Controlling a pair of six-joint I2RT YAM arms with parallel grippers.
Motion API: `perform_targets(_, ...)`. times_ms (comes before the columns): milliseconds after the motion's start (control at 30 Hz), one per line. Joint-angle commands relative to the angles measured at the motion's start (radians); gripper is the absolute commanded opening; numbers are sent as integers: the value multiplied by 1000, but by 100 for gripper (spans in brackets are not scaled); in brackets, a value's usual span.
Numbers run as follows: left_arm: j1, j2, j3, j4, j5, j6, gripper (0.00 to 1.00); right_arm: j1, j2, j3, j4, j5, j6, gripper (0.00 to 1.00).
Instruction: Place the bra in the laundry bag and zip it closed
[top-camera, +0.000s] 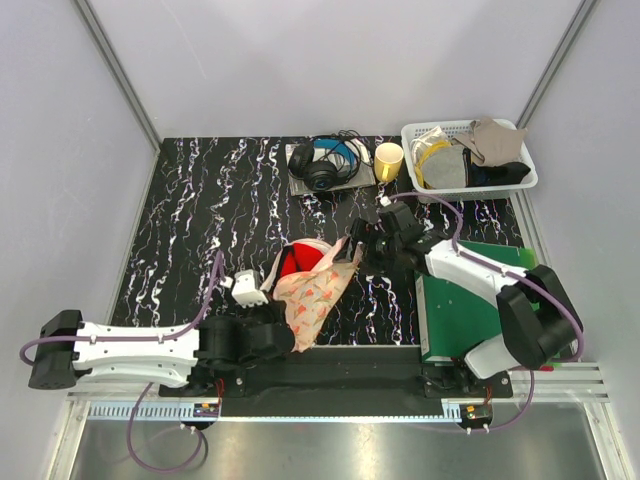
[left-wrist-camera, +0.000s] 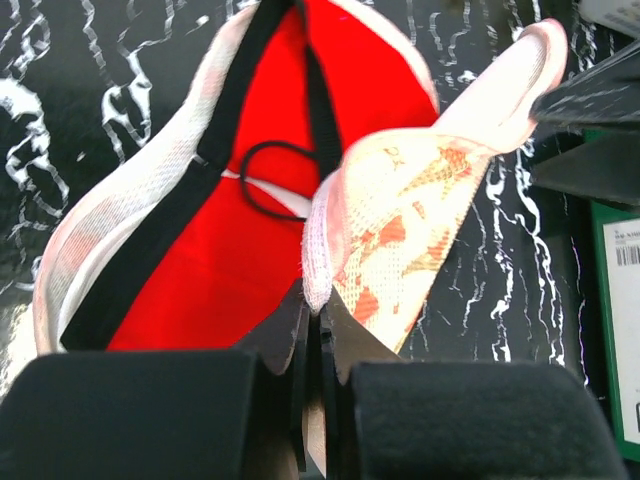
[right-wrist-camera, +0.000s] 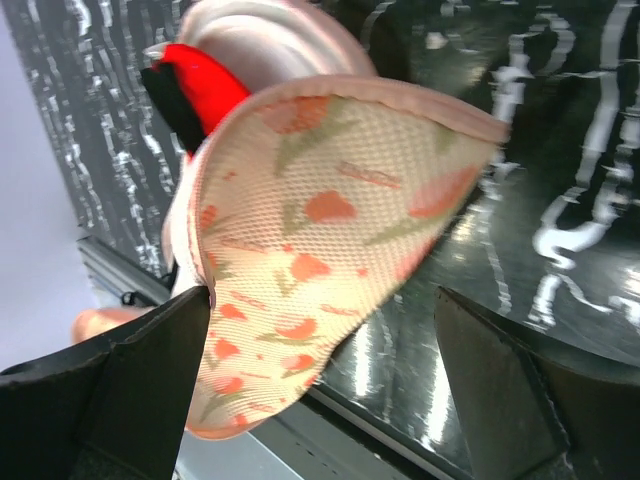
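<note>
The peach-pink printed laundry bag (top-camera: 318, 290) lies open on the black marbled table between the arms. The red bra (top-camera: 300, 258) with black straps sits inside it, against the pale lining. My left gripper (top-camera: 293, 338) is shut on the bag's near edge, and in the left wrist view its jaws (left-wrist-camera: 318, 305) pinch the whitish zipper rim beside the bra (left-wrist-camera: 220, 250). My right gripper (top-camera: 360, 248) stands open at the bag's far corner. In the right wrist view the printed flap (right-wrist-camera: 320, 200) hangs between its wide-spread fingers (right-wrist-camera: 150, 370), with a bit of the bra (right-wrist-camera: 205, 80) showing behind.
At the back stand black headphones (top-camera: 325, 162), a yellow cup (top-camera: 388, 160) and a white basket (top-camera: 415, 128) of grey and beige cloths. A green board (top-camera: 470, 300) lies under the right arm. The table's front rail runs just below the bag.
</note>
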Motion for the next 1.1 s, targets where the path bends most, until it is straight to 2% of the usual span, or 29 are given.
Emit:
perform_targets(0, 3, -24, -21, -103, -44, -169, 0, 59, 49, 56, 107, 4, 65, 100)
perform_targets(267, 1, -23, -32, -151, -20, -186, 2, 163, 194, 214, 86, 77, 120, 100)
perform_targets(367, 1, -29, -33, -173, -14, -190, 9, 185, 257, 291, 23, 114, 103, 100)
perform_targets(400, 3, -35, -32, -182, -9, -192, 13, 196, 286, 320, 15, 128, 99, 100)
perform_targets(433, 3, -40, -26, -199, -3, -187, 26, 197, 300, 330, 7, 134, 88, 100)
perform_targets(500, 1, -59, -18, -216, 5, -166, 35, 202, 335, 356, 6, 126, 82, 100)
perform_targets(533, 3, -67, 0, -234, 9, -132, 49, 205, 346, 365, 6, 125, 77, 100)
perform_targets(600, 6, -99, 20, -248, 12, -92, 64, 214, 366, 392, 6, 126, 64, 100)
perform_targets(633, 11, -112, 54, -292, 15, -79, 77, 217, 374, 403, 6, 126, 62, 100)
perform_targets(767, 72, -191, 134, -337, 14, -8, 94, 217, 405, 446, 4, 120, 63, 100)
perform_targets(800, 92, -217, 140, -326, 14, 15, 96, 219, 418, 463, 4, 119, 63, 100)
perform_targets(833, 118, -227, 137, -270, 26, 106, 97, 217, 426, 474, 6, 117, 63, 100)
perform_targets(867, 185, -233, 129, -237, 44, 153, 98, 217, 437, 484, 6, 109, 63, 100)
perform_targets(933, 269, -236, 105, -130, 147, 278, 98, 217, 480, 523, 4, 97, 65, 99)
perform_targets(967, 340, -234, 91, -96, 178, 308, 98, 217, 496, 541, 4, 79, 63, 100)
perform_targets(1067, 441, -205, 39, -9, 239, 362, 99, 217, 540, 598, -19, 59, 51, 100)
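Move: The left gripper has the lid's edge pinched. The bag's left rim lies about 4 cm left, level with it and 4 cm below, and the bra some 5 cm ahead, 2 cm right and 4 cm below. From the open right gripper, the lid's far corner is about 2 cm left, 1 cm ahead and 3 cm below, the bag's far end about 10 cm left and 2 cm ahead, and the headphones some 20 cm ahead and 6 cm left. Lower the left gripper about 2 cm while drawing the pinched lid edge left to the bag's left rim, then open wide to let go, lift clear and carry on left and forward. Meanwhile sweep the wide-open right gripper about 14 cm left along the lid's far end, dipping slightly and edging forward late, until its fingers are over the lid's far edge. ##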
